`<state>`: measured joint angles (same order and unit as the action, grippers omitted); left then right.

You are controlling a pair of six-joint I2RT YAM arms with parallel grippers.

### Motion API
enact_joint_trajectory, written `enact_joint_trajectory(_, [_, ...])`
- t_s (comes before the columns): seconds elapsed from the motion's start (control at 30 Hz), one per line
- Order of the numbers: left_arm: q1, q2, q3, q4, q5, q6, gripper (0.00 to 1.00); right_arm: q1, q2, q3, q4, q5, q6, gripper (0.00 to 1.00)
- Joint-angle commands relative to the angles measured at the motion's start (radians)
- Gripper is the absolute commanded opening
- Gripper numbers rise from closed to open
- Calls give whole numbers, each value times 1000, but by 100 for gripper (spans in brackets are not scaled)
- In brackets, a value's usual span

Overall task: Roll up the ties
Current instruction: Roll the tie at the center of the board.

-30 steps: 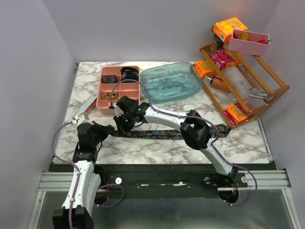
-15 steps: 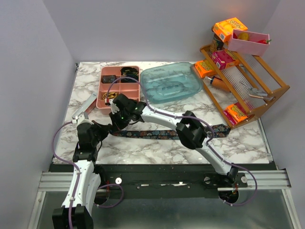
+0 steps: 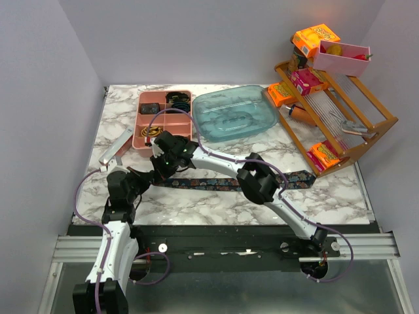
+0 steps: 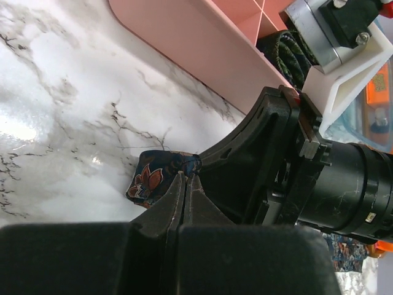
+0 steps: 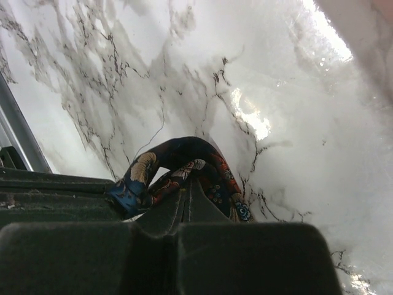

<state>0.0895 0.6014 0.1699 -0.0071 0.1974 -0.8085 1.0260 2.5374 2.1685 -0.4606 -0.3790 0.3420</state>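
Observation:
One dark floral tie [image 3: 216,184] lies flat across the marble table, running from the left arm towards the wooden rack. Its left end [image 4: 149,182] is folded over into a small loop [image 5: 184,152]. My left gripper [image 4: 185,175] is shut on the tip of that end. My right gripper [image 5: 186,179] is shut on the fabric just inside the loop. In the top view the left gripper [image 3: 151,177] and right gripper [image 3: 163,165] almost touch at the tie's left end. The right gripper's black body [image 4: 276,160] takes up the right part of the left wrist view.
A pink divided tray [image 3: 148,135] with rolled dark items stands just behind the grippers. A clear blue tub [image 3: 234,112] sits beside it. A tilted wooden rack [image 3: 353,127] with snack packs and a pink bin [image 3: 340,57] is at the right. A grey strip [image 3: 116,149] lies at the left.
The right gripper has moved a little left and back with the tie's end, curling it over. The left gripper stays shut on the tip.

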Motion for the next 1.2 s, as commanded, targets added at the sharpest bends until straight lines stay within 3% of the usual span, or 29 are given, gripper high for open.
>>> enact_joint_trajectory(0.0, [-5,1,-32,76,57,-37,0,-4,43,37,17,22,15,1])
enact_joint_trajectory(0.37, [-20,24,-84,180,129,-69,0,-12,49,30,45,-66,25,0])
enact_joint_trajectory(0.67, [-46,35,-70,154,116,-34,0,-33,-91,-94,120,-126,15,1])
enact_joint_trajectory(0.87, [-59,24,-24,69,54,32,0,-40,-179,-150,94,-66,-6,0])
enact_joint_trajectory(1.17, [-68,38,-23,64,31,46,0,-58,-239,-177,-25,80,-77,1])
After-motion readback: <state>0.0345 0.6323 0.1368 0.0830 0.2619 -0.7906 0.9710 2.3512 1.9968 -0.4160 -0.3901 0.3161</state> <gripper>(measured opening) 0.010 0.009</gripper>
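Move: The tie's rolled end sits right at both my shut grippers: about 1 cm ahead and 1 cm left of my left fingertips, and about 1 cm left of my right ones, level fore and aft, with its loop around them. The flat strip's middle is some 26 cm right of my right hand and 2 cm nearer me. The pink organizer's middle is about 21 cm ahead of my left hand and 3 cm right; the metal tray is 11 cm ahead and 13 cm left. My left hand keeps the rolled end at its shut fingertips and carries it about 2.5 cm to my right along the strip, turning a little clockwise. My shut right fingers stay down in the loop at first, then come free, rising about 5 cm while drawing some 3 cm right and a little forward over the strip. ##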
